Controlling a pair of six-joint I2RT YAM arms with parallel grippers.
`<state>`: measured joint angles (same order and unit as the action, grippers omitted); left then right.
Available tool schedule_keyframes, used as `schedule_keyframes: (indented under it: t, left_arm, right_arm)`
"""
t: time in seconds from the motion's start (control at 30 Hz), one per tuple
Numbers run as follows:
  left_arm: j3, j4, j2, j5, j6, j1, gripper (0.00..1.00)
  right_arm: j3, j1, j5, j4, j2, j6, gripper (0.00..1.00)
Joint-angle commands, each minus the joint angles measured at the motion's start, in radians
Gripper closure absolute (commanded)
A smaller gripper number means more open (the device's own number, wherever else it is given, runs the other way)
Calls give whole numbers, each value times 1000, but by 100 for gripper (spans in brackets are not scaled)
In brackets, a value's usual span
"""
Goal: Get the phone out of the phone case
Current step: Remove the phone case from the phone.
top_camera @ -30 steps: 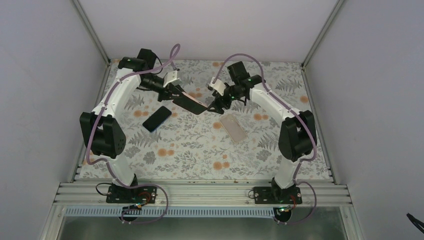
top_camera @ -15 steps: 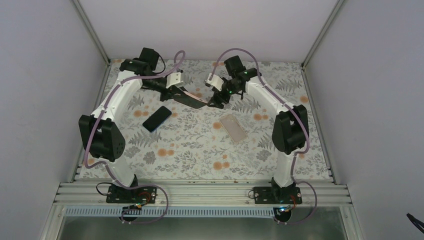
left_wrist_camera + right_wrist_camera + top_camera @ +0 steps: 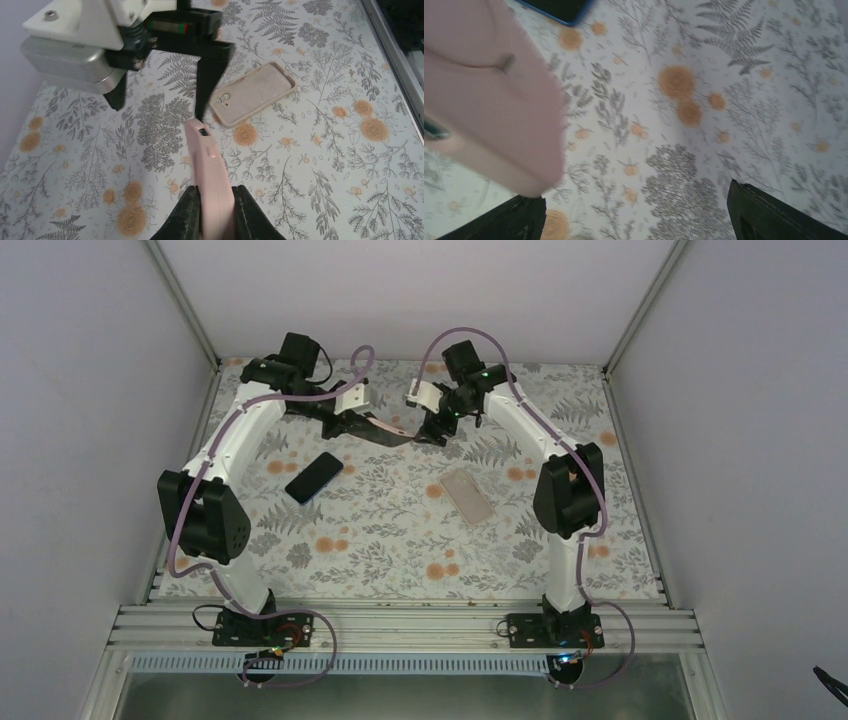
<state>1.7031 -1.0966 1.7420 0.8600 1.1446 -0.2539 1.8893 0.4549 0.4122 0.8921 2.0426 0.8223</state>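
A pink phone case (image 3: 210, 165) is held edge-on above the table, with my left gripper (image 3: 216, 194) shut on its upper end. In the top view the case (image 3: 388, 433) shows a dark face, likely the phone's screen, and the left gripper (image 3: 360, 425) holds its left end. My right gripper (image 3: 432, 433) stands open at the case's far end. In the left wrist view one right finger (image 3: 206, 82) hangs just above the case's tip. In the right wrist view the case (image 3: 489, 100) fills the left side, outside the wide-open gripper (image 3: 636, 220).
A blue-edged phone (image 3: 314, 477) lies on the floral table (image 3: 400, 540) left of centre, also at the top of the right wrist view (image 3: 559, 7). A beige empty case (image 3: 467, 496) lies right of centre, seen too in the left wrist view (image 3: 255, 92).
Both grippers and the pink case have drifted toward the back of the table. The right arm has swung left and back, staying open at the case's end.
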Motion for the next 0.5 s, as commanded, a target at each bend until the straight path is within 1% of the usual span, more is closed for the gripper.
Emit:
schedule_keyframes:
  t: [0.0, 0.2, 0.3, 0.4, 0.47]
  left_arm:
    - [-23, -263, -59, 207, 14, -65, 98]
    - [-23, -263, -67, 201, 12, -67, 98]
    - [-8, -263, -58, 208, 11, -68, 98]
    - [7, -263, -42, 188, 10, -66, 98]
    - [10, -263, -36, 187, 7, -63, 98]
  right_arm:
    - [57, -51, -203, -237, 28, 26, 8]
    - [78, -51, -229, -250, 39, 48, 8]
    - [117, -53, -202, -207, 49, 43, 8]
    - [102, -63, -48, -60, 5, 78, 8]
    - [4, -63, 82, 31, -72, 121, 8]
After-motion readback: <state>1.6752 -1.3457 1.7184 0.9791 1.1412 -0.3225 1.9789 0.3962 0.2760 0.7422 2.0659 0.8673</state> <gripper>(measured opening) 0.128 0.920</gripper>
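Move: The left hand keeps its pinch on the pink phone case, whose middle lies about 6 cm to its right and 4 cm below. The open right hand has a finger against the case's free end; the case's middle is some 11 cm to its left, 4 cm back and 4 cm above. From the left hand, the blue phone lies about 13 cm left, 2 cm ahead. From the right, the empty case lies 8 cm right, 9 cm back, 16 cm down. Right finger comes off the case's end, hand sweeping forward 7 cm and up; left swings the case back 7. ##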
